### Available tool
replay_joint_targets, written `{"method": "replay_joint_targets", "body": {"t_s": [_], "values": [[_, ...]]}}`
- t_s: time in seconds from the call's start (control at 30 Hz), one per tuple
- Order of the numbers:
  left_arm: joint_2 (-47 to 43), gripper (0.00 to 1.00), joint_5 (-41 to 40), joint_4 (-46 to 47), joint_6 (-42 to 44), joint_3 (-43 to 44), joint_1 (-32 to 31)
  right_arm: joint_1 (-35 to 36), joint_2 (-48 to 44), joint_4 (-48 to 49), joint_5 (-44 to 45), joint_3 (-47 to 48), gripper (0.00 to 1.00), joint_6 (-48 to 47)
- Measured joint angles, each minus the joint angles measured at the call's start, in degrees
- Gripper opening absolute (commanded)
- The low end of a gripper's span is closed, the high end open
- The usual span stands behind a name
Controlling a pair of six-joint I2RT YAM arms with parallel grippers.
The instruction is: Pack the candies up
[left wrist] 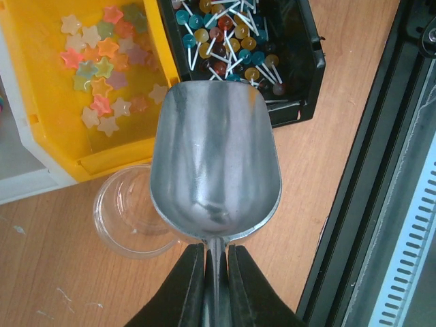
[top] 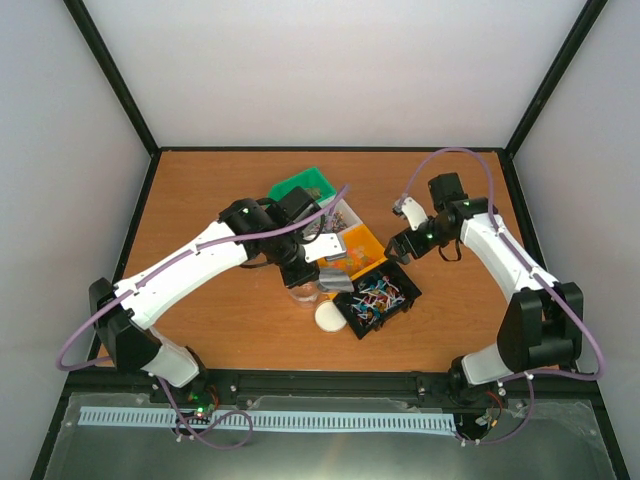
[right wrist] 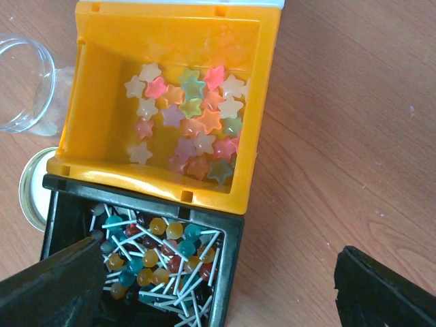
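Observation:
The candies (right wrist: 189, 120) are small star-shaped sweets in mixed colours lying in an orange bin (right wrist: 88, 122); they also show in the left wrist view (left wrist: 102, 75). My left gripper (left wrist: 216, 272) is shut on the handle of an empty metal scoop (left wrist: 214, 163), held above the table between a clear round jar (left wrist: 122, 218) and the bins. In the top view the left gripper (top: 310, 262) and the scoop (top: 336, 277) hang beside the orange bin (top: 368, 243). My right gripper (right wrist: 218, 293) is open and empty above the black bin's corner; it also shows in the top view (top: 403, 246).
A black bin (right wrist: 231, 272) of lollipops (right wrist: 160, 255) touches the orange bin. A white bin (top: 343, 214) and a green bin (top: 303, 186) stand behind them. The empty jar (top: 303, 293) and a white lid (top: 330, 317) lie left of the black bin (top: 400, 300).

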Motion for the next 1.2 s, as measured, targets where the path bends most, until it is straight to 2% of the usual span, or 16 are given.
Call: {"method": "replay_joint_targets", "body": {"t_s": [0.1,0.4,0.57,0.77,1.2], "values": [[0.0,0.01,-0.26,-0.24,-0.52,0.0,0.0,0.13,1.57,-0.04,0.13,0.94,0.83,0.13],[-0.02,0.01,-0.22,-0.22,-1.7,0.0,0.17,4.59,14.47,1.79,1.95,10.73,0.75,2.6],[-0.28,0.01,0.11,-0.2,-2.16,0.0,1.42,6.71,22.58,2.05,2.43,18.21,0.67,4.37],[-1.11,0.01,0.59,0.02,-2.58,0.0,3.06,8.92,28.5,2.34,5.27,22.38,0.56,5.57],[-2.64,0.01,0.68,0.55,-2.58,-0.09,4.26,10.56,32.87,1.38,8.57,23.8,0.08,6.8]]}}
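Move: The yellow box's right wall, at its far corner against the white box, lies about 8 cm ahead of the right hand, 7 cm to its left and 9 cm below. From that same hand, the white box's middle is roughly 10 cm ahead and 16 cm left, the black box's middle 8 cm back and 4 cm left, both some 11 cm lower. From the left hand, that yellow corner is about 17 cm ahead, 14 cm right and 15 cm down. The yellow box's right wall, close to the white box, is what the right hand goes for: it travels forward and left about 11 cm while starting to sink, then drops most of its 8.5 cm late on, tilting slightly, as the wide-open fingers close and pinch the wall by its corner. The left hand keeps hold of the scoop and eases it a couple of centimetres forward, left and up. ##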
